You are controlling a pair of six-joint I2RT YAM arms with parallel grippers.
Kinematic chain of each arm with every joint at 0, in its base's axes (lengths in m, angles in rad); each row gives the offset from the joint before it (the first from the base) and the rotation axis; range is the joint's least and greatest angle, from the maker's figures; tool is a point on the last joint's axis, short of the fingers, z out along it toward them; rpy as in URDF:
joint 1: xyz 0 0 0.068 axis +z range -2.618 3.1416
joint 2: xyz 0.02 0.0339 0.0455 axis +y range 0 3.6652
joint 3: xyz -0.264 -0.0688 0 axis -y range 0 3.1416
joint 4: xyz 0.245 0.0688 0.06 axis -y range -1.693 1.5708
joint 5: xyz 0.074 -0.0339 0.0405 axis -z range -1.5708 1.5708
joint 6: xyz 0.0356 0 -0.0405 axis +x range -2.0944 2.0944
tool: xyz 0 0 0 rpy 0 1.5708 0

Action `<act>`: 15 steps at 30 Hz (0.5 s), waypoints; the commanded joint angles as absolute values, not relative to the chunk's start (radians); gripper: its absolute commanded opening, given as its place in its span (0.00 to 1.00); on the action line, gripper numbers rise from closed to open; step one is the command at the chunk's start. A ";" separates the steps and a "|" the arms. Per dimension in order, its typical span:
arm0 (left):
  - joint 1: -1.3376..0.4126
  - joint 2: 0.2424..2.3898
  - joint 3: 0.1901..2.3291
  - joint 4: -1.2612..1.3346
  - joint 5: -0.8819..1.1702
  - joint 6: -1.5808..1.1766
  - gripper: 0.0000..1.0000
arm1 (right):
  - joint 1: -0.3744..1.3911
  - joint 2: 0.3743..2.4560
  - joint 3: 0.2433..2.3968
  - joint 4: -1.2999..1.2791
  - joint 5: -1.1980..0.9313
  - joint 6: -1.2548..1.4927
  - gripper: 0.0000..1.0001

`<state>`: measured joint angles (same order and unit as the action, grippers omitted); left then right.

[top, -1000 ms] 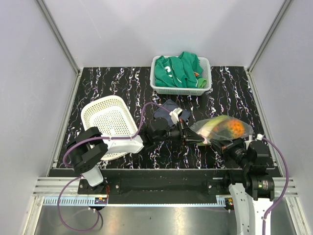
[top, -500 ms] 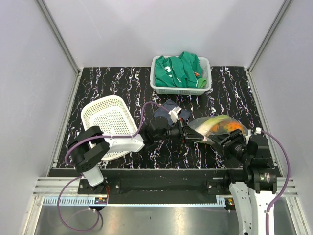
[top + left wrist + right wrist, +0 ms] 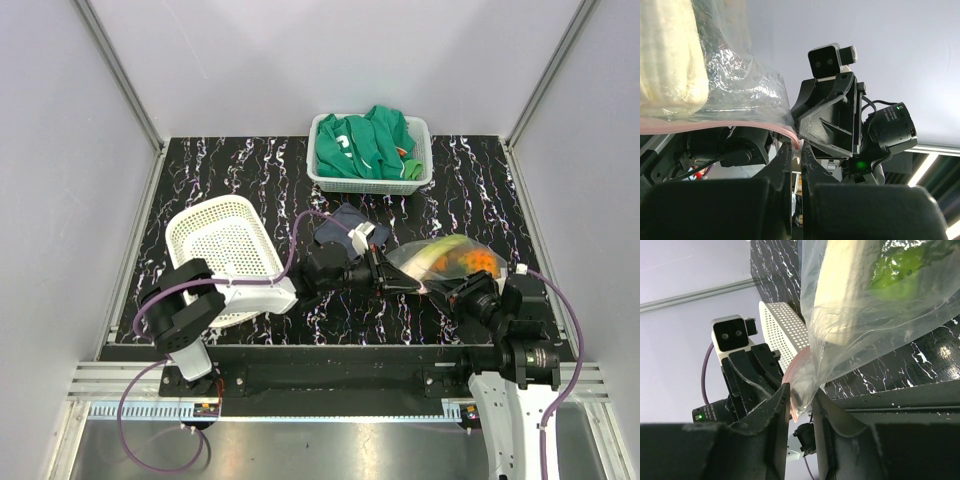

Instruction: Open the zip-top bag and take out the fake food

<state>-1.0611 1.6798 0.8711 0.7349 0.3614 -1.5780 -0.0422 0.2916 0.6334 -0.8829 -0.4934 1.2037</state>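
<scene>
The zip-top bag (image 3: pixel 452 260) is a clear pouch held between both grippers at the table's front right. Fake food shows inside it: a pale leek (image 3: pixel 438 254) and orange pieces (image 3: pixel 483 262). My left gripper (image 3: pixel 413 284) is shut on the pink zip strip (image 3: pixel 730 127) at its end (image 3: pixel 797 144). My right gripper (image 3: pixel 441 291) is closing on the bag's corner (image 3: pixel 805 390), right beside the left one. The right wrist view shows the bag (image 3: pixel 870 325), the leek (image 3: pixel 847 295) and a green piece (image 3: pixel 897 262). The left wrist view shows the leek (image 3: pixel 667 55).
A white basket (image 3: pixel 190 232) stands upright at the left, over the left arm. A white basket (image 3: pixel 420 175) at the back holds a green garment (image 3: pixel 362 145). A dark grey-blue cloth (image 3: pixel 340 222) lies behind the left wrist.
The right wrist has drawn slightly left and back toward the left gripper. The bag has bunched a little narrower. The left gripper keeps its hold.
</scene>
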 commanded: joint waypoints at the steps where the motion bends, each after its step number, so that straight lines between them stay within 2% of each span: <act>1: -1.080 1.697 0.907 0.792 0.350 -1.580 0.00 | -0.043 0.299 0.624 -0.827 -0.525 1.258 0.30; 5: -1.081 1.709 0.899 0.812 0.356 -1.597 0.00 | -0.043 0.308 0.638 -0.841 -0.505 1.253 0.19; 6: -1.081 1.707 0.897 0.802 0.359 -1.595 0.00 | -0.043 0.319 0.643 -0.848 -0.505 1.249 0.14; 7: -1.081 1.707 0.893 0.798 0.360 -1.594 0.00 | -0.043 0.327 0.649 -0.856 -0.505 1.240 0.03; 8: -1.080 1.707 0.890 0.804 0.360 -1.595 0.00 | -0.043 0.333 0.661 -0.867 -0.505 1.236 0.00; 15: -1.048 1.683 0.850 0.765 0.322 -1.583 0.00 | -0.043 0.243 0.660 -0.897 -0.529 1.334 0.00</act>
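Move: The clear film at the zip-top bag's mouth already lies between my right hand's half-open pads, about 1 cm ahead of the pinch point. My left hand holds the pink zip strip, and that film is some 3 cm to its right. From my right hand, the pale food inside the bag is roughly 7 cm ahead, 1 cm left and 7 cm lower; the orange food is about 6 cm ahead, 11 cm right and 10 cm lower. I shut my right fingers from about a third open to fully closed, pinching the bag's film by the mouth while the hand sinks about half a centimetre and its tips dip slightly. My left hand keeps its pinch on the pink strip right beside it and goes down about 1 cm. ##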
